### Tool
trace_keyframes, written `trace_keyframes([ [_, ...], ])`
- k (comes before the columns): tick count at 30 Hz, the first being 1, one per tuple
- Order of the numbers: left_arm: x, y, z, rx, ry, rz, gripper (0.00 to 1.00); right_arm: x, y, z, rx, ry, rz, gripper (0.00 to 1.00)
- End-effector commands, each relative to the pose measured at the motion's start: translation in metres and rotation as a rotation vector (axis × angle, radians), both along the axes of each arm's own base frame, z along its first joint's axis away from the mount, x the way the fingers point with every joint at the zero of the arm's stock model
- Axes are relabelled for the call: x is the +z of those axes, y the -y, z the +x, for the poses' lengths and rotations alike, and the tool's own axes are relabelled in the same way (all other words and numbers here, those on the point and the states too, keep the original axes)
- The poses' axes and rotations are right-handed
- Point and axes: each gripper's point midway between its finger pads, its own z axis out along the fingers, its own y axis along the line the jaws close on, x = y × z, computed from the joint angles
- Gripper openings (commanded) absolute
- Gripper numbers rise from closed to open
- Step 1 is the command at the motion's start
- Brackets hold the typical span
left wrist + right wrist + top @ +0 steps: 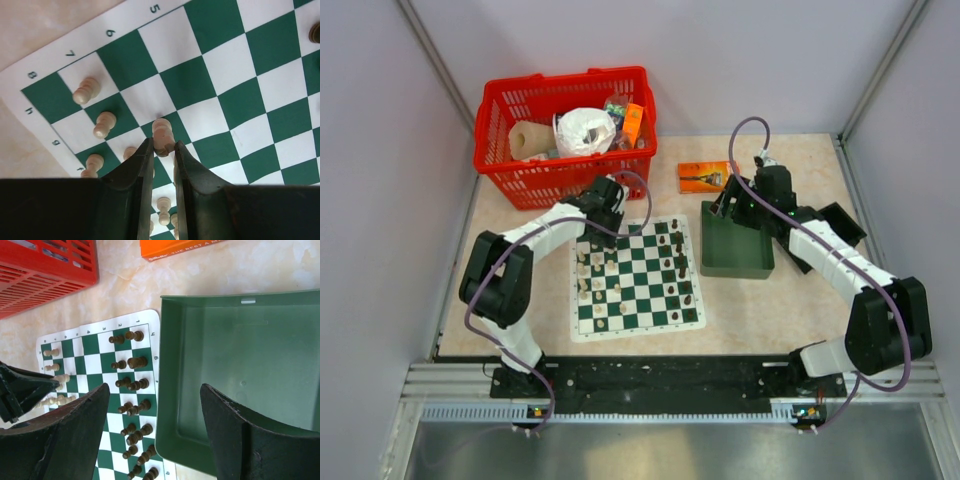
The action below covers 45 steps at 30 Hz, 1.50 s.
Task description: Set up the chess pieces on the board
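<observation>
The green and white board lies in the middle of the table. Cream chess pieces stand along its left side and dark chess pieces along its right side. My left gripper is over the board's far left corner. In the left wrist view it is shut on a cream piece, with more cream pieces around it. My right gripper is open and empty above the dark green tray. The dark pieces also show on the board in the right wrist view.
A red basket with packets stands at the back left, just behind my left arm. An orange box lies at the back, beside the dark green tray, which sits right of the board. My right gripper hangs over the tray's far end.
</observation>
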Motion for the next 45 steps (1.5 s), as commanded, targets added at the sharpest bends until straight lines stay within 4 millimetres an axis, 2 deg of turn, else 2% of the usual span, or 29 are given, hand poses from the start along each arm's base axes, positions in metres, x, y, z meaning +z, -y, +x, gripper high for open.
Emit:
trace_keyframes([
  [1, 0.052, -0.006, 0.02, 0.076, 0.154, -0.006, 0.11, 0.017, -0.002, 0.009, 0.008, 0.044, 0.008, 0.73],
  [7, 0.077, -0.006, 0.024, 0.097, 0.216, -0.039, 0.1, 0.017, -0.002, 0.009, 0.007, 0.042, 0.008, 0.73],
  [12, 0.088, -0.021, 0.027, 0.146, 0.243, -0.024, 0.09, 0.016, -0.002, 0.008, 0.009, 0.039, 0.009, 0.73],
  [17, 0.079, -0.044, 0.026, 0.188, 0.223, -0.004, 0.08, 0.015, -0.003, 0.007, 0.013, 0.036, 0.011, 0.73],
  [23, 0.074, -0.058, 0.025, 0.224, 0.207, -0.014, 0.07, 0.014, -0.003, 0.007, 0.013, 0.031, 0.013, 0.73],
  [27, 0.062, -0.069, 0.022, 0.256, 0.173, 0.022, 0.06, 0.013, -0.005, 0.008, 0.018, 0.028, 0.015, 0.73],
  [36, 0.034, -0.072, 0.01, 0.276, 0.095, 0.021, 0.04, 0.011, -0.006, 0.01, 0.019, 0.021, 0.017, 0.73],
  [45, 0.016, -0.073, 0.015, 0.287, 0.087, 0.025, 0.03, 0.011, -0.007, 0.01, 0.023, 0.019, 0.019, 0.73],
])
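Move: The left hand already grips a white piece over f6; empty square g8 lies about 7 cm to its left, 1 cm ahead and 4 cm below. Of the pieces standing by that square, g7's is some 4 cm left and 1 cm ahead of the hand, f7's 4 cm left and 3 cm back, f8's 7 cm left and 3 cm back, all roughly 2 cm below. From the right hand, g8 is about 32 cm left, 9 cm back and 14 cm below. The left hand lifts its pinched white piece about 6 cm, carries it 7 cm left, then lowers towards g8. ##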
